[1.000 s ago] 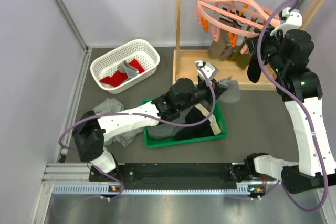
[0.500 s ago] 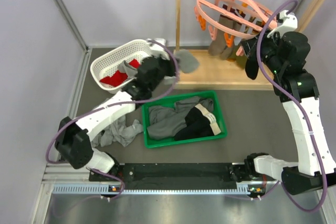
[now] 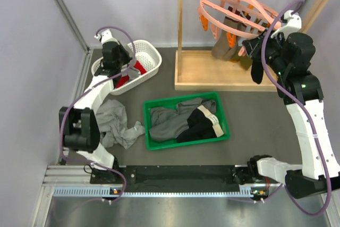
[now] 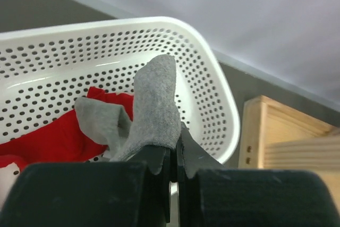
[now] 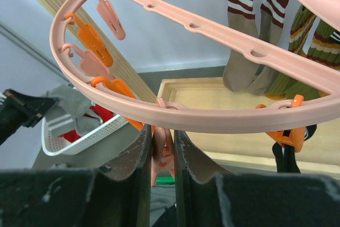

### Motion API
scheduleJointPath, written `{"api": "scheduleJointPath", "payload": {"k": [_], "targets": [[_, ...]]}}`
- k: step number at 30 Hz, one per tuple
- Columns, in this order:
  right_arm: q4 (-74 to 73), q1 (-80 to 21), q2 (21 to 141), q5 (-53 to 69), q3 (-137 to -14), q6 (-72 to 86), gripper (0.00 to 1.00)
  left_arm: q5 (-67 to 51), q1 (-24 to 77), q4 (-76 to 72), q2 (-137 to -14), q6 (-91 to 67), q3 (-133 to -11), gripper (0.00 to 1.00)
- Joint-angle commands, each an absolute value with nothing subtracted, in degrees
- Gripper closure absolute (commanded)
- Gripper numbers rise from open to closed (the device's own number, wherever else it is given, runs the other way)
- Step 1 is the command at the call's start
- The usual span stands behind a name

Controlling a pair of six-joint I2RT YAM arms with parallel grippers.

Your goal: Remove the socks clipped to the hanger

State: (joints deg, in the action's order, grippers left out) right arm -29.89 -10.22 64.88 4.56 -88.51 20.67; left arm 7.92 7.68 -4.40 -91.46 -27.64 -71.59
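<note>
The pink round hanger [image 3: 234, 8] hangs from the wooden rack, with tan and olive striped socks [image 3: 226, 46] clipped under it. My right gripper [image 3: 247, 49] is at its near rim, shut on a pink clip [image 5: 164, 150] that dangles from the ring of the hanger [image 5: 223, 118]. A black sock [image 3: 256, 70] hangs beside that wrist. The tan socks [image 5: 247, 41] and olive striped socks [image 5: 311, 38] hang behind. My left gripper [image 3: 126, 70] is over the white basket [image 3: 152, 57], shut on a grey sock [image 4: 155, 104]. Red socks [image 4: 50, 142] lie inside the basket [image 4: 215, 94].
A green bin [image 3: 224, 130] with grey and black garments sits mid-table. A loose grey cloth [image 3: 112, 123] lies left of it. The wooden rack's base [image 3: 207, 73] and uprights stand at the back right. A grey wall panel runs along the left.
My left arm swung from over the green bin to the white basket at the back left, carrying the grey sock. My right gripper stayed at the hanger's rim, its jaws eased slightly.
</note>
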Motion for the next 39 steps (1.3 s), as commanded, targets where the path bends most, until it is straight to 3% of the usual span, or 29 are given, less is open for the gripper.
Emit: {"api": "scheduleJointPath", "payload": {"k": [1,3,8,10,11,15,23,33,39], "targets": [[-27.9,-9.8,63.0,6.2,-88.7,21.0,0.84,3.9,5.5,-2.0,-97.5,-31.0,-76.9,1.0],[-27.9,-9.8,62.9,6.7,-88.5,21.2,0.84,3.0,4.4,-0.5,-101.0,-30.9,-78.7,0.99],[-27.7,-9.8,62.8,7.9,-88.2,22.2,0.84,5.3,4.1,5.2,-102.7,-26.9,-84.2,0.29],[-27.5,-9.8,62.7,8.3,-88.2,22.7,0.82,6.7,4.2,5.0,-101.3,-25.8,-84.3,0.21],[-27.3,-9.8,62.7,8.4,-88.2,22.8,0.82,6.8,4.2,5.2,-99.9,-25.7,-84.3,0.12],[-26.7,-9.8,62.7,9.3,-88.2,23.8,0.82,4.1,4.5,5.2,-96.6,-25.3,-84.3,0.04],[-25.6,-9.8,62.8,11.3,-88.8,28.8,0.83,-9.8,14.7,-12.9,-85.9,-21.8,-72.7,0.04],[-22.9,-9.8,62.0,11.9,-86.3,35.1,0.83,-2.1,41.6,-34.3,-83.3,-20.1,-60.7,0.04],[-22.6,-9.8,61.6,12.9,-86.2,36.9,0.83,3.3,51.6,-42.1,-90.9,-17.8,-62.7,0.03]]}}
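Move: The left hand still holds a gray sock above the white basket, whose middle lies about 19 cm below it, some 4 cm ahead and 3 cm left; the crumpled gray sock already inside is about 3 cm ahead and 2 cm left. The green bin sits roughly 22 cm back and 25 cm right. In the right hand's fingers is a pink hanger clip; a black sock hangs about 6 cm right, 3 cm ahead and 12 cm lower. Down some 7 cm and slightly forward into the basket goes the left hand, opening wide to let go of the gray sock; then it rises clear and sweeps right about 35 cm and back towards the hanger, turning about 50 degrees clockwise, tilting up, fingers open. Meanwhile the right hand keeps its pinch on the clip, easing slightly left and up and rolling its left side upward. ##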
